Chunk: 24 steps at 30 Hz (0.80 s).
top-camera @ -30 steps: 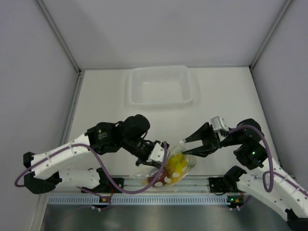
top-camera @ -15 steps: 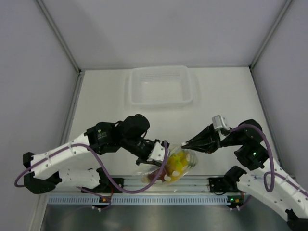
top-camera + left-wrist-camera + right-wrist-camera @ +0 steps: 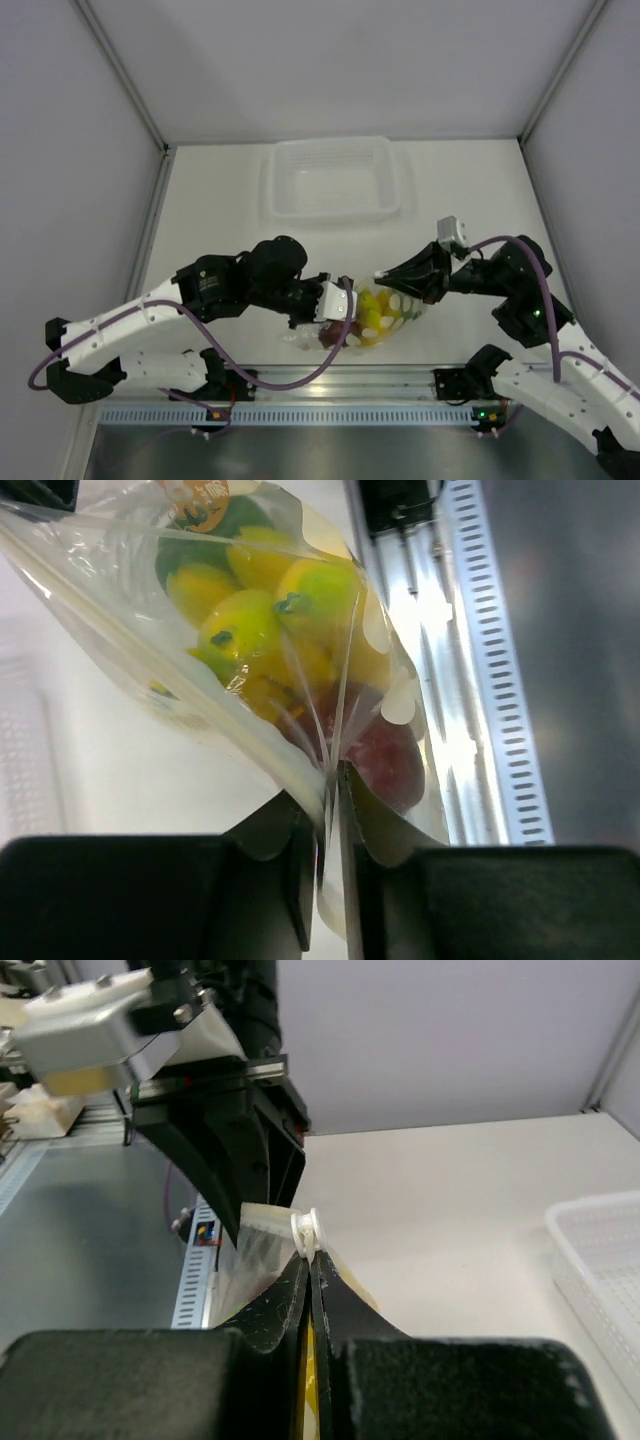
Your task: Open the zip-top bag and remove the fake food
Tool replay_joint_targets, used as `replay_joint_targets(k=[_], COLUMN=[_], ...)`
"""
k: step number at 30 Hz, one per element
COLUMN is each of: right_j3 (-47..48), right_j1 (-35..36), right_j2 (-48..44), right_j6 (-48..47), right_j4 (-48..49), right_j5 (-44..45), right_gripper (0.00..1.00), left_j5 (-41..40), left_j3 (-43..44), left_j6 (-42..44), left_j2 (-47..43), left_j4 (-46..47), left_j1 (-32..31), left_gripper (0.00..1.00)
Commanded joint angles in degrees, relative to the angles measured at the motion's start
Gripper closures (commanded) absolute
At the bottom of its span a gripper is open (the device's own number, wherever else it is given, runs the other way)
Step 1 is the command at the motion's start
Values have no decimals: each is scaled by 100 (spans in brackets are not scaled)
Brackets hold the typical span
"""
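Note:
The zip-top bag (image 3: 385,315), clear with white dots, hangs stretched between my two grippers near the table's front edge. The fake food shows through it: several round yellow fruits, a dark red fruit (image 3: 390,765) and a green piece (image 3: 195,555). My left gripper (image 3: 328,805) pinches the bag's film between nearly closed jaws, on the bag's left side (image 3: 347,300). My right gripper (image 3: 310,1255) is shut on the bag's top edge, just under the white slider (image 3: 307,1230), at the bag's upper right (image 3: 383,277).
A translucent rectangular tray (image 3: 330,212) stands at the back middle of the table; its corner also shows in the right wrist view (image 3: 600,1260). A slotted metal rail (image 3: 400,380) runs along the near edge, just below the bag.
The right gripper's jaws have shut on the bag's top edge and moved toward the back of the table. The bag has shifted back from the rail and stretched out. The left gripper shifted slightly toward the back.

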Motion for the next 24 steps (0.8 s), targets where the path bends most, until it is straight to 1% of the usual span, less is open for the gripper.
replay_joint_targets(k=[1,3,4,6,7,8,9,11,12,13,16,18,19,20,24], right_j3=[560,832,929,1210,1298,1421,1457,1484,1475,1466,1448,1405,1387,1326,1238], right_j1=[193,289,334,404,430,439,483,518,553,571,659,729,747,773,808], right_j2=[311,600,698,961,1041,1111,1199,1261,1305,1331,1437,1481,1481,1464,1288], right_j6=[-265,-449,-537,-835,-906,-985,-1004,-1030,-1030,-1030,-1013,-1048,-1056,-1083,-1083], right_j4=[-585,-830,-945,-1147,-1374,-1455,-1525,-1657,-1675,-1719,-1921,-2036,-2053,-2079,-2229], right_j5=[1021,1066,1083,1171,1215,1276,1390,1461,1531,1532,1584,1602,1602,1611,1734], right_gripper=[100,100,100,100,100,100,100,100,100,100,100,100,100,100,100], left_j5=[-1032,-1279,-1271,-1104,-991,-876,-527,10,578,758,1258,1523,1872,2015,2613], left_j3=[-194,-282,-274,-169,-125,-72,68,148,235,306,473,509,517,526,544], left_j6=[-32,57,65,48,31,-65,-101,-241,-277,-312,-313,-260,-242,-233,-137], left_j2=[-196,-187,-179,-152,-144,-126,-117,-47,-3,128,426,568,681,735,937], left_j4=[684,780,790,798,816,842,869,965,1018,1044,1149,1378,1448,1649,1862], left_j1=[37,37,107,282,527,677,827,1336,1677,1794,1909,1909,1909,1909,1909], left_gripper=[79,71,57,44,31,27,25,20,11,2,2,2,2,2,6])
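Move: The zip slider of the bag sits between the right hand's closed fingertips. From the left hand, whose barely parted fingers are at the other end of the bag's mouth, the slider is about 8 cm right, 5 cm ahead and 6 cm higher. The yellow fruit hangs about 8 cm right of the left hand, level fore and aft and 9 cm below; the purple food is 3 cm right, 2 cm back and 9 cm below. Left hand releases the bag, opens wide, swings 9 cm forward towards the slider; right lowers the slider 6 cm. ##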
